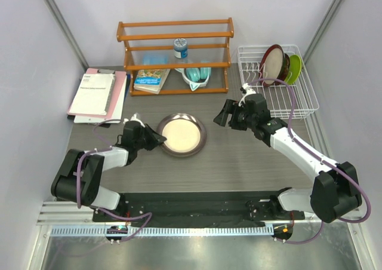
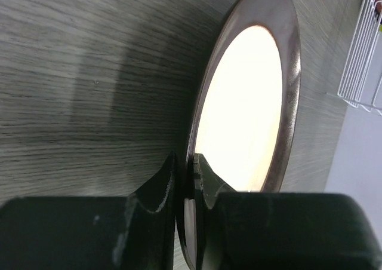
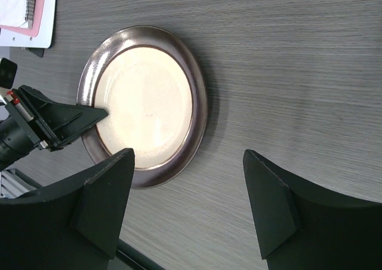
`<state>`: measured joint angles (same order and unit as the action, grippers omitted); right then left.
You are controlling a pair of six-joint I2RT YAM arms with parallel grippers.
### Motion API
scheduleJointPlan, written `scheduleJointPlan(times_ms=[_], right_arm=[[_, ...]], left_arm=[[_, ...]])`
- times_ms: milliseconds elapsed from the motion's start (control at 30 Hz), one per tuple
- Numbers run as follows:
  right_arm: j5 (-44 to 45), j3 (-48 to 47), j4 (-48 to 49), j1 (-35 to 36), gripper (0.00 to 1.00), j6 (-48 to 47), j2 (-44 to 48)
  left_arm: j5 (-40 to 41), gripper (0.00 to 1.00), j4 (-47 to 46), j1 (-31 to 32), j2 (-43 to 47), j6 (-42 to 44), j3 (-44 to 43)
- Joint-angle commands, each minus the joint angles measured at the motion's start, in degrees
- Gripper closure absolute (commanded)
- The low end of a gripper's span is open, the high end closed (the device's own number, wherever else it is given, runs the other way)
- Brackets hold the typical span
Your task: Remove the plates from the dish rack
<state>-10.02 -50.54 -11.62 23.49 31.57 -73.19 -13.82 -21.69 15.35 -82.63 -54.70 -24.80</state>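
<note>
The dark grey-brown rimmed plate with cream centre lies flat on the table, also seen in the left wrist view and the right wrist view. My left gripper is shut on its left rim, one finger above and one below. My right gripper is open and empty, hovering to the right of that plate. The white wire dish rack stands at the back right. It holds the dark red rimmed plate, a small red plate and the lime green plate, all on edge.
An orange wooden shelf at the back holds books, a jar and a pale bowl. A pink binder with papers lies at the back left. The rack's edge shows in the left wrist view.
</note>
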Motion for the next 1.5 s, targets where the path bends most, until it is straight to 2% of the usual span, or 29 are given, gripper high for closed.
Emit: scheduleJointPlan(times_ms=[0,67,267,300,467,500,533,567,667,700,733,800,900,933,967,1000,1067,1133,1167,1200,1267,1333,1367,1433,1467], right_arm=[[-0.35,-0.08,2.12,-0.37,0.21,-0.90,-0.38],[-0.44,-0.17,2.12,-0.28,0.21,-0.90,-0.38],[-0.61,-0.08,2.13,-0.37,0.21,-0.90,-0.73],[-0.79,-0.08,2.12,-0.37,0.21,-0.99,-0.82],[-0.61,0.09,2.21,-0.37,0.20,-1.16,-0.55],[-0.53,0.18,2.13,-0.37,0.20,-1.34,-0.55],[-0.44,0.27,2.12,-0.46,0.20,-1.25,-0.55],[-0.61,0.36,2.04,-0.46,0.20,-1.34,-0.55],[-0.44,0.36,2.21,-0.46,0.20,-1.34,-0.55],[-0.70,0.36,2.21,-0.46,0.20,-1.42,-0.64],[-0.70,0.36,2.21,-0.46,0.20,-1.51,-0.64],[-0.61,0.27,2.21,-0.46,0.19,-1.51,-0.82],[-0.62,0.09,2.21,-0.46,0.19,-1.51,-0.99],[-0.53,-0.08,2.21,-0.46,0.19,-1.60,-0.99],[-0.44,-0.08,2.21,-0.46,0.19,-1.69,-1.08],[-0.44,-0.08,2.21,-0.46,0.19,-1.69,-1.17],[-0.26,-0.34,2.21,-0.46,0.19,-1.78,-1.17],[0.09,-0.96,2.13,-0.46,0.19,-1.86,-1.26],[0.18,-1.13,2.12,-0.46,0.18,-2.30,-1.26],[0.26,-1.83,1.95,-0.46,0.18,-2.57,-1.08],[2.28,-2.80,0.20,-0.46,0.18,-4.05,-0.82],[7.18,-4.82,-1.56,-0.54,0.18,-5.37,-0.20],[9.04,-5.78,-3.31,-0.63,0.18,-6.69,-0.03],[13.33,-9.03,-5.25,-0.81,0.18,-7.83,0.15],[18.23,-10.35,-7.35,-0.90,0.18,-8.54,-0.02]], left_arm=[[-3.65,1.00,-3.09,-2.25,-2.18,0.64,0.72],[-5.06,1.00,-3.96,-3.92,-3.93,0.47,0.80],[-14.46,1.00,-18.18,-8.14,-12.35,-5.05,3.79],[-15.35,1.00,-23.52,-8.58,-13.95,-6.11,4.31],[-19.04,0.98,-32.96,-10.61,-21.86,-10.78,5.72],[-19.74,0.94,-35.41,-10.78,-23.79,-11.74,5.81],[-20.01,0.84,-37.09,-10.87,-24.59,-12.27,5.90],[-19.84,0.79,-38.50,-10.87,-24.86,-12.71,6.42],[-18.79,0.58,-36.94,-10.87,-23.46,-11.31,6.95],[-17.91,0.48,-35.36,-10.87,-22.41,-9.57,6.87],[-17.47,0.43,-32.74,-10.87,-19.53,-7.99,6.61],[-14.40,0.41,-23.08,-10.87,-15.56,-3.95,5.55],[-7.74,0.28,-7.71,-10.78,-4.32,0.10,3.89],[-5.45,0.28,-2.88,-10.78,1.88,3.68,2.57],[-3.25,0.27,6.74,-10.70,4.56,5.55,1.34],[1.99,0.24,11.54,-10.44,7.63,7.22,-1.28],[5.28,0.21,20.93,-10.34,14.56,10.65,-2.88],[8.46,0.19,27.37,-10.34,18.10,12.33,-4.82],[9.16,0.13,28.80,-10.26,21.34,13.03,-5.43],[10.30,0.10,30.20,-10.08,22.68,13.82,-5.96],[12.59,0.09,35.39,-9.73,25.92,16.62,-8.94],[13.38,0.08,40.73,-9.55,27.43,17.69,-12.62],[13.39,0.01,41.90,-9.38,28.39,18.91,-13.78],[16.01,0.00,44.61,-8.33,29.01,19.71,-17.11],[16.63,0.01,44.72,-7.19,29.28,20.06,-18.08]])
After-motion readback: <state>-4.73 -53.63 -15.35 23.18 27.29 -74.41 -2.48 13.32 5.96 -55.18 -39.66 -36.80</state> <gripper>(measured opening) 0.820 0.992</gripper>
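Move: The left hand already pinches the plate's left rim just above the table. The plate's middle is about 7 cm to its right, 3 cm ahead and 2 cm below. The stacked papers lie roughly 21 cm ahead and 25 cm left of the left hand; the wooden shelf's front rail runs some 23 cm ahead and 6 cm right, both near table height. From the idle right hand, the plate is about 15 cm left, 2 cm ahead and 15 cm below. Still pinching the rim, the left hand lowers it about 2 cm, easing slightly forward and rolling some 20 degrees left side down to lay the plate flat. The fingers then open wide and let go, and the hand draws off up and to the left, away from the plate, ending about 10 cm above and 10 cm left of its start as it rolls back left side up. ##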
